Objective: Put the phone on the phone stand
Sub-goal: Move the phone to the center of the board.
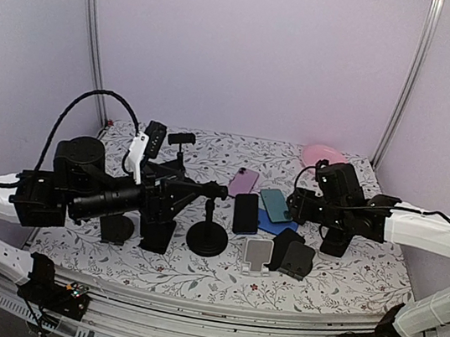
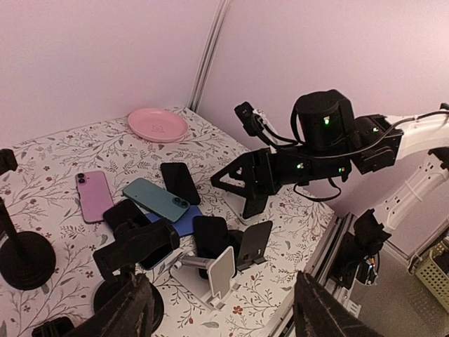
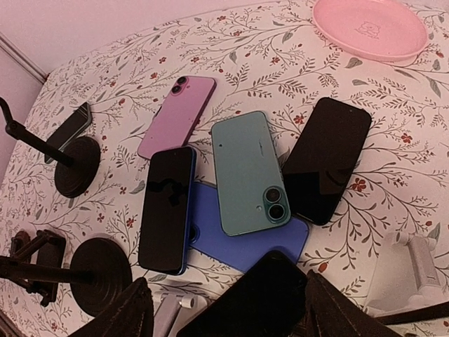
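Observation:
Several phones lie in a loose pile on the floral table (image 1: pixel 344 280): pink (image 3: pixel 177 116), teal (image 3: pixel 249 172), blue (image 3: pixel 242 242), and black ones (image 3: pixel 167 207) (image 3: pixel 326 158). Another black phone (image 3: pixel 256 302) shows low between the fingers of my right gripper (image 3: pixel 226 288). Those jaws stand apart, with a gap left of the phone. A white phone stand (image 1: pixel 257 254) (image 2: pixel 217 270) and a dark grey stand (image 1: pixel 300 260) (image 2: pixel 256 242) sit near the front. My left gripper (image 2: pixel 224 316) (image 1: pixel 142 222) hovers at the left, open, nothing between its fingers.
A black stand with a round base (image 1: pixel 208 238) has a clamp arm (image 2: pixel 137 246) near my left finger. Another clamp stand (image 1: pixel 180 158) stands behind. A second white stand (image 3: pixel 414 267) sits by my right gripper. A pink plate (image 1: pixel 322 155) is at the back right.

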Motion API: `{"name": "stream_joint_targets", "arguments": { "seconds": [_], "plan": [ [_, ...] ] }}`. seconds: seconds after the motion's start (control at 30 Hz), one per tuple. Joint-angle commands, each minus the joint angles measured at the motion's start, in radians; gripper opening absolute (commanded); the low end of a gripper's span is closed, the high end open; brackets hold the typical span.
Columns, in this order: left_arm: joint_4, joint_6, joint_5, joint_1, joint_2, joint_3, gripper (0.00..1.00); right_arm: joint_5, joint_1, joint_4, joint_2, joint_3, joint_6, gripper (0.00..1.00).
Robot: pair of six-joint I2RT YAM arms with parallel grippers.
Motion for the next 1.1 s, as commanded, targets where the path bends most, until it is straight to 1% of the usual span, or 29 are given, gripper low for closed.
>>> {"name": "stream_joint_targets", "arguments": {
  "seconds": [0.0,0.13,0.23,0.5,0.67,0.87,1.07],
  "plan": [
    [-0.002,-0.014,-0.008,0.012,-0.036,-0.034,0.69,0.032,0.0,0.019,0.042,0.06,0.008,0.77],
    [-0.005,-0.021,-0.013,0.014,-0.061,-0.053,0.69,0.025,-0.008,0.017,0.072,0.096,-0.008,0.79],
    [-0.014,-0.025,-0.018,0.017,-0.077,-0.06,0.69,0.03,-0.017,-0.006,0.097,0.125,-0.031,0.87],
    [-0.021,-0.029,-0.011,0.03,-0.093,-0.08,0.69,0.0,-0.057,-0.047,0.168,0.188,-0.003,0.9],
    [-0.051,-0.03,-0.015,0.043,-0.122,-0.086,0.69,0.031,-0.061,-0.135,0.247,0.264,-0.007,0.92],
    [-0.074,-0.048,-0.002,0.084,-0.18,-0.121,0.69,0.062,-0.062,-0.14,0.263,0.268,0.009,0.94],
    [-0.081,-0.069,0.04,0.135,-0.186,-0.146,0.69,0.073,-0.068,-0.141,0.304,0.294,0.02,0.94]
  ]
}}
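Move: The teal phone lies flat about 12 cm ahead of the right gripper, some 2 cm to its left and 15 cm below. At table height, too, the loose black phone is about 7 cm right of the teal one and 2 cm farther out, the blue phone sticks out beneath its near end, and the blue-edged phone lies about 11 cm left of it and 4 cm nearer. From the left gripper, the teal phone is roughly 26 cm ahead, 24 cm right and 30 cm below. Reach the empty right gripper forward about 5 cm towards the teal phone, letting it rise a centimetre first, then sink to end 2 cm lower, and spread the part-open fingers nearly full width. Touch nothing yet. Meanwhile draw the empty left gripper about 5 cm to its left, away from the phones, easing slightly down. ##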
